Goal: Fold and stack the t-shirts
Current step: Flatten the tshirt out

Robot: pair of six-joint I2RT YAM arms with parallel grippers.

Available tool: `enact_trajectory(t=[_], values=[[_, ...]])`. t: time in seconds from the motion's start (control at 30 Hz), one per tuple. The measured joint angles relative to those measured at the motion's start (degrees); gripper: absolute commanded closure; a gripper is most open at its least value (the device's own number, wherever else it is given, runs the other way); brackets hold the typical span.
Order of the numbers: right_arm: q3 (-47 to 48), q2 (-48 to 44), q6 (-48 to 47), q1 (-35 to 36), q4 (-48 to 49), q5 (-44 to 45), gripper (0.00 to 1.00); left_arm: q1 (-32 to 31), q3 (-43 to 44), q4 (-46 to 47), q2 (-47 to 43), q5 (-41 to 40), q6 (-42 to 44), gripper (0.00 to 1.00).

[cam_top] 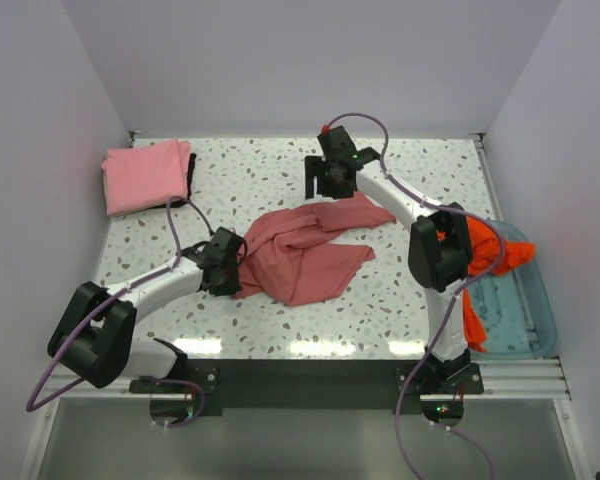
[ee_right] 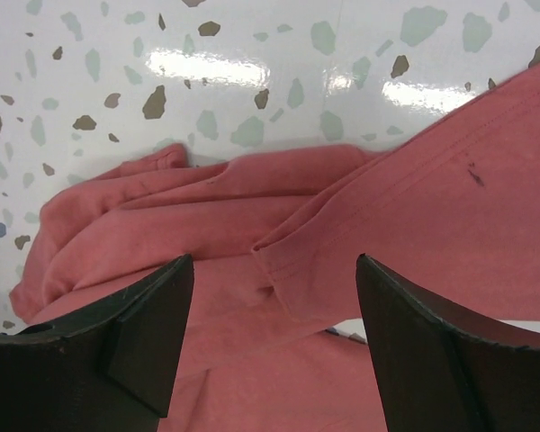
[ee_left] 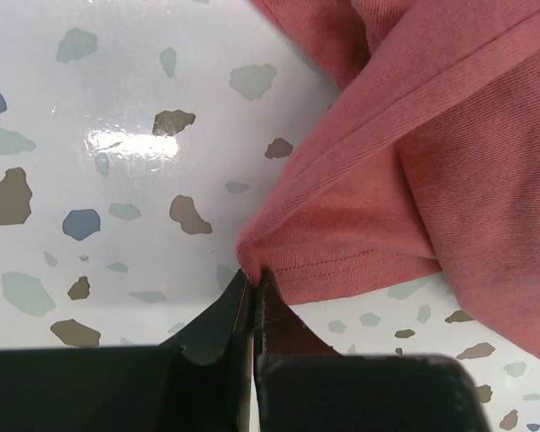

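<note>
A dusty rose-red t-shirt [cam_top: 310, 255] lies crumpled in the middle of the speckled table [cam_top: 250, 180]. My left gripper [cam_top: 241, 266] is at its left edge. In the left wrist view the jaws meet on a hemmed corner of the shirt [ee_left: 432, 162], so the left gripper [ee_left: 254, 275] is shut on that corner. My right gripper [cam_top: 326, 186] hovers over the shirt's far edge, open. In its wrist view the right gripper [ee_right: 272, 263] straddles a sleeve hem [ee_right: 297, 270] without touching it. A lighter pink t-shirt [cam_top: 145, 175] lies folded at the back left. A bright orange t-shirt [cam_top: 477, 275] hangs over the tray.
A pale blue see-through tray [cam_top: 533, 318] sits at the table's right edge, behind the right arm's elbow [cam_top: 438, 250]. White walls close in the back and both sides. The table's front rail [cam_top: 310, 375] carries the arm bases.
</note>
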Motion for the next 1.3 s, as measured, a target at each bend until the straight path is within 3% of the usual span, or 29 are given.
enact_trajectory(t=[0.4,0.5,0.73,0.9,0.93,1.0,1.3], values=[[1.2,6.6,-1.7,-0.3,-1.9,0.5,0.26,0.0,1.7,-0.1,2.1,0.0,0.0,1.0],[1.2,7.7,-1.9,-0.3,-1.9,0.5,0.34,0.0,2.0,-0.1,2.4,0.0,0.0,1.0],[1.6,8.5,-2.6,-0.3,-3.2,0.6,0.69,0.0,2.4,-0.2,2.9,-0.2,0.1,1.0],[1.6,8.3,-2.7,-0.4,-4.7,1.7,0.73,0.7,3.7,-1.8,3.4,-1.7,0.6,1.0],[1.6,8.2,-2.7,-0.4,-5.1,2.1,0.88,1.0,4.2,-2.4,3.4,-2.4,0.7,1.0],[1.8,8.0,-2.6,-0.6,-5.7,2.5,1.0,1.7,6.1,-3.7,3.6,-3.5,1.4,1.0],[3.5,0.9,-2.4,-6.6,-9.4,3.7,1.0,5.9,18.7,-7.6,4.3,-9.6,5.6,1.0]])
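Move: The t-shirt fold near its far edge lies about 8 cm below the open right hand, some 2 cm to its right and 2 cm back. The right sleeve end is about 16 cm right and 5 cm back; the near-right corner, 12 cm right and 14 cm back. The left hand already pinches the near-left corner. From it, the folded pink stack lies 20 cm left, 26 cm ahead and slightly above. Right hand sinks about 7 cm, pinches the far fold, lifts rightward as left carries its corner forward-up. ##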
